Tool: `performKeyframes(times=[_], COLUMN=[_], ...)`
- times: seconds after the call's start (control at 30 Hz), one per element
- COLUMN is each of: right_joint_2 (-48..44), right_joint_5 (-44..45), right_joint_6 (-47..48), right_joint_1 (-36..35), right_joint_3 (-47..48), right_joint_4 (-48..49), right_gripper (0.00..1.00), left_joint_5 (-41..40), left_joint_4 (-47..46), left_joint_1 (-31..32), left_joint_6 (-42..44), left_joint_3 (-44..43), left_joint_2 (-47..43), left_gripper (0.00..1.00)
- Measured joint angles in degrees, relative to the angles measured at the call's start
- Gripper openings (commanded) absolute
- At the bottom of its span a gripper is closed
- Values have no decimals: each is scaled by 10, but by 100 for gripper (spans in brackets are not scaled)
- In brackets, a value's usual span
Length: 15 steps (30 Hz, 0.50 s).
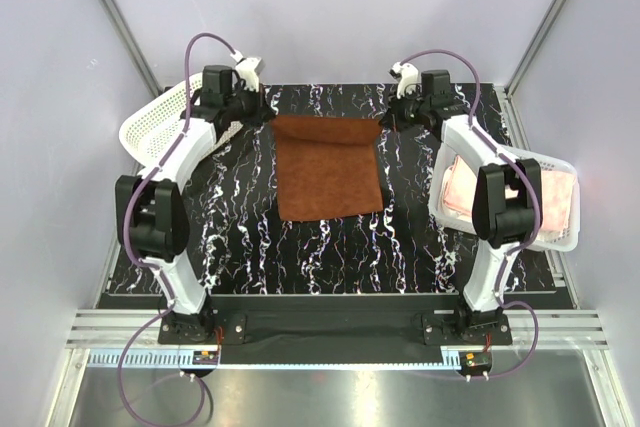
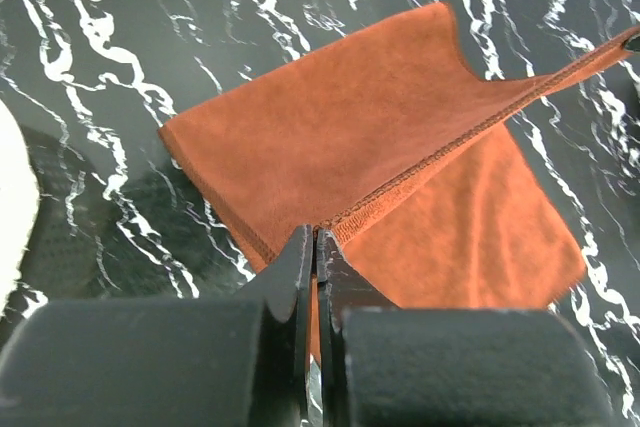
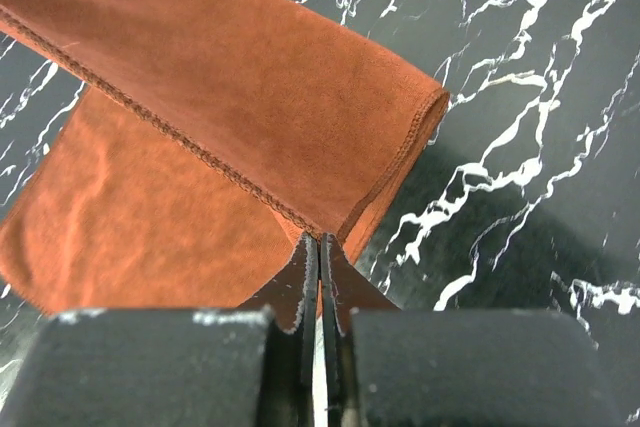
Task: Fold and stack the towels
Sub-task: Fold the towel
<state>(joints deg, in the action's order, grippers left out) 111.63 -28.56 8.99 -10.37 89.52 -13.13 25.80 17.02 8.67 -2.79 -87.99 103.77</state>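
A rust-brown towel [image 1: 328,167] lies in the middle of the black marbled table, its far edge lifted and stretched taut between both grippers. My left gripper [image 1: 262,112] is shut on the towel's far left corner; in the left wrist view the hemmed corner [image 2: 330,227] disappears between the fingers of the left gripper [image 2: 316,239]. At the far right corner, my right gripper [image 1: 392,115] is likewise shut, its jaws pinching the rust-brown towel [image 3: 250,97] where the right gripper [image 3: 318,243] meets the hem. A pale pink towel [image 1: 470,187] rests in the right basket.
A white lattice basket [image 1: 155,127] stands at the far left beside the left arm. Another white basket [image 1: 560,237] sits at the right edge, partly behind the right arm. Grey walls enclose the table on three sides.
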Motion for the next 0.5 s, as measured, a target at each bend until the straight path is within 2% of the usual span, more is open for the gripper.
performKeyframes(times=[0.5], right_joint_2=[-73], right_joint_5=[-11], right_joint_6=[-4], right_joint_1=[-2], right_joint_3=[-104], right_joint_4=[-39], right_gripper=[0], left_joint_5=[23], left_joint_4=[19], left_joint_1=[23], left_joint_6=[0], left_joint_3=[152], left_joint_2=[-49], left_gripper=[0])
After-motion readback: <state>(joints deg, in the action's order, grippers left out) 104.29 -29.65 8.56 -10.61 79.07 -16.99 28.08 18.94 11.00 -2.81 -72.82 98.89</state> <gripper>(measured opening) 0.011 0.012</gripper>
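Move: Both closed hands still hold the brown towel's upper edge. The near left corner of its lower layer, where this edge is being taken, lies about 19 cm back, 2 cm right and 15 cm below the left hand. The near right corner is some 17 cm straight back of the right hand and 11 cm below. The empty basket stands roughly 20 cm left and 3 cm ahead of the left hand; the pink towel's basket is about 29 cm right and 11 cm back from the right hand. Keeping its corner of the upper edge pinched, the left hand pulls back towards the near edge and sinks about as much, some 7 cm each, tipping its fingers down about 10 degrees. The right hand, also still pinching, draws back about 6 cm beside it, staying level at first and then dipping some 2 cm, its fingers tipping slightly down. ##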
